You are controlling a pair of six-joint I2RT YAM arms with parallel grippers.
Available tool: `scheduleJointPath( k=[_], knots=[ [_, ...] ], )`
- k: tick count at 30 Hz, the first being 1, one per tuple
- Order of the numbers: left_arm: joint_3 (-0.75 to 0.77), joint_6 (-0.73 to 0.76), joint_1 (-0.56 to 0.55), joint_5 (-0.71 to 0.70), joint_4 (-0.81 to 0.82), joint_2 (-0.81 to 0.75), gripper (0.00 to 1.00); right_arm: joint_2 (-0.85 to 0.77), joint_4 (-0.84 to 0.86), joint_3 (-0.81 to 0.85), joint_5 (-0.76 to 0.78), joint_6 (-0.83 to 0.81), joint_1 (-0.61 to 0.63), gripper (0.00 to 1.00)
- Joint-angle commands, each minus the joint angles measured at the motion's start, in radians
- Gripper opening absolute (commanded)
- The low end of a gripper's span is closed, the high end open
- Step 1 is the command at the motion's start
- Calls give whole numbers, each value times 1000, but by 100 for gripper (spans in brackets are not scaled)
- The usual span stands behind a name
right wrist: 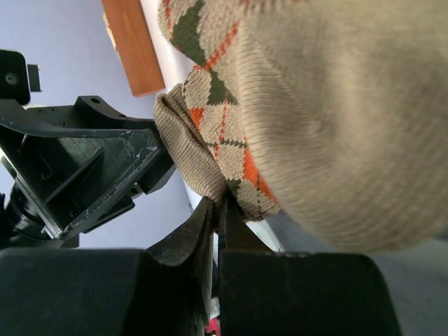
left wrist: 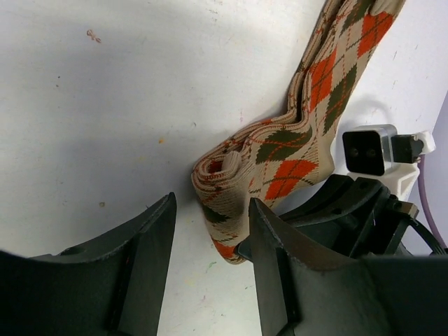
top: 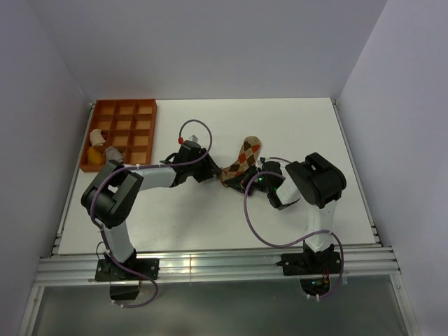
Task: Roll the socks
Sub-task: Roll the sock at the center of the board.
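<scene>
A tan argyle sock with red and brown diamonds lies diagonally mid-table, its near end folded into a loose roll. It looks layered, and I cannot tell if a second sock lies with it. My left gripper is open at that rolled end, which sits just past the fingertips and against the right finger. My right gripper is shut on the sock's lower edge, opposite the left one. The sock's tan body fills the upper right of the right wrist view.
An orange compartment tray stands at the back left of the white table, with a pale thing and a yellow thing in its near-left cells. A purple cable loops off each wrist. Raised rails edge the table.
</scene>
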Motion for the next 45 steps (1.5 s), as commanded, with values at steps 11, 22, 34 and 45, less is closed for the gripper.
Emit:
scheduleJointPath(
  k=[11,22,34,45],
  knots=[
    [43,-6,-25,-29,8,62,48,15,-44,-1,-25,44,-16,0],
    [91,-9,-31,-49,-47,94,31,1,-103,17,-16,0,-16,0],
    [201,37,-42,-180,-251,97,0,-201,-469,126,71,-325,-16,24],
    [293,124,-55,-317,-495,71,0,-452,-706,202,347,-909,93,57]
  ],
)
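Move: The argyle sock's rolled end lies just off the open left fingers, about 1 cm ahead, 2 cm right and 2 cm below; its flat far end is some 10 cm ahead, 11 cm right and 3 cm below. The shut right fingers still pinch the rolled end's near edge, so its middle is about 2 cm ahead and 1 cm left of them, level. Left hand dips rightward, pinches the rolled end, then eases 3 cm left; right lets go, rising 6 cm. ##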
